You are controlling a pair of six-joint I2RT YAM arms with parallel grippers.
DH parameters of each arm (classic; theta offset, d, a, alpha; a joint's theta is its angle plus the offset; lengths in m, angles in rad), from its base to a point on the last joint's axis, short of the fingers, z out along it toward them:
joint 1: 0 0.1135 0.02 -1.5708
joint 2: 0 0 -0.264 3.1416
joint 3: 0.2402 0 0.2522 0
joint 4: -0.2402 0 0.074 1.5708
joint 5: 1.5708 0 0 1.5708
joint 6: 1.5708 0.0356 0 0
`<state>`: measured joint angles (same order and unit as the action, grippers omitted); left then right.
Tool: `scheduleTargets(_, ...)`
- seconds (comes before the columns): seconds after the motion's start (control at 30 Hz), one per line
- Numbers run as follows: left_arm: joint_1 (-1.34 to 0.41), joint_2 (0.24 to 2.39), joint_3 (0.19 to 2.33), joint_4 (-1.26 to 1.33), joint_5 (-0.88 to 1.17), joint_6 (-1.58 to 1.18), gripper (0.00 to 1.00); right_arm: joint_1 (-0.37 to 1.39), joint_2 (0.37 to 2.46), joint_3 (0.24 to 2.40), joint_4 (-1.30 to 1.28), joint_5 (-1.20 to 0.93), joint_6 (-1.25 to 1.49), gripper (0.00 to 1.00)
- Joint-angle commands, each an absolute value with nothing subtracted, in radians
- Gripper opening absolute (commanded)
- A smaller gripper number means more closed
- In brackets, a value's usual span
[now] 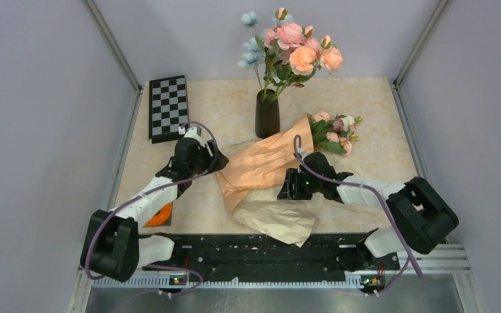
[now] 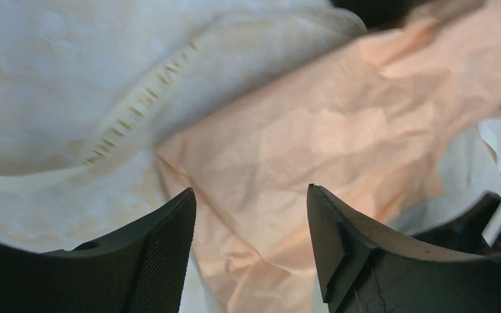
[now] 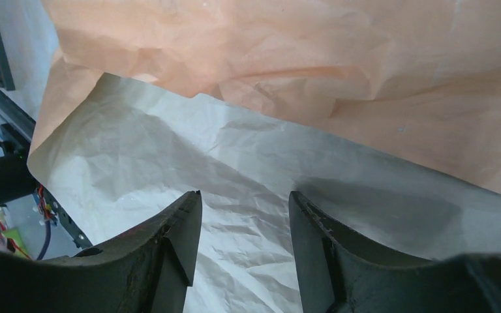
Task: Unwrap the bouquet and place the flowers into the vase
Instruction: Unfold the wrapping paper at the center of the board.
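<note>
The bouquet lies on its side at mid table, its peach paper cone [image 1: 271, 160] pointing toward the near left. The flowers [image 1: 334, 134], cream, pink and mauve roses, stick out of its far right end. Crinkled tan lining paper [image 1: 287, 218] spreads from under the cone toward the near edge. The black vase [image 1: 267, 116] stands upright just behind the cone. My left gripper [image 1: 216, 163] [image 2: 251, 192] is open at the cone's left edge, with peach paper [image 2: 313, 143] beyond its fingertips. My right gripper [image 1: 286, 188] [image 3: 244, 195] is open over the pale lining paper [image 3: 189, 150], below the peach sheet [image 3: 339, 59].
A taller bunch of pink, orange and pale-blue flowers [image 1: 293, 49] fills the vase. A black-and-white checkerboard [image 1: 168, 107] lies at the far left. An orange object [image 1: 160, 215] sits beside the left arm. Grey walls close in both sides, and a black rail [image 1: 267, 251] runs along the near edge.
</note>
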<state>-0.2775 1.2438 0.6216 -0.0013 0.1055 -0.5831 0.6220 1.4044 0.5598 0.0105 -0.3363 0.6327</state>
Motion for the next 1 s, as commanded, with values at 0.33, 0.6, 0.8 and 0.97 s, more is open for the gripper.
scheduleTargets(0.33, -0.585, 1.221, 0.422, 0.104, 0.275, -0.832, 0.64, 0.731, 1.333, 0.444, 0.045, -0.296, 0.69, 0.51)
scheduleTargets(0.6, -0.591, 1.13, 0.32, 0.044, 0.297, -0.834, 0.64, 0.735, 1.154, 0.349, -0.087, -0.263, 0.732, 0.51)
scheduleTargets(0.8, -0.594, 1.06, 0.26, 0.042, 0.327, -0.845, 0.64, 0.735, 1.054, 0.312, -0.164, -0.255, 0.781, 0.51)
scheduleTargets(0.97, -0.594, 0.942, 0.334, -0.072, 0.306, -0.768, 0.68, 0.735, 0.983, 0.398, -0.298, -0.196, 0.78, 0.54)
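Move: The orange flap at the wrapping paper's near-left corner lies about 15 cm back from the left hand, 4 cm to its right and 9 cm below; the vase stands some 14 cm ahead of that hand and 17 cm to its right, its middle at about hand height. From the right hand, hovering some 3 cm above the white inner side, the white near corner is about 17 cm back and 6 cm right, and the flower bunch 25 cm ahead and 19 cm right. The left hand, already empty and open, sweeps back about 15 cm and right about 8 cm while sinking some 5 cm, from beside the paper's far-left edge to low over the orange flap, tipping its fingers down and turning clockwise, both by roughly 15 degrees. The right hand, still half open, edges slightly left and then travels back about 8 cm and to the right, low over the white side towards the near edge and away from the orange fold, seeming to brush the paper. ##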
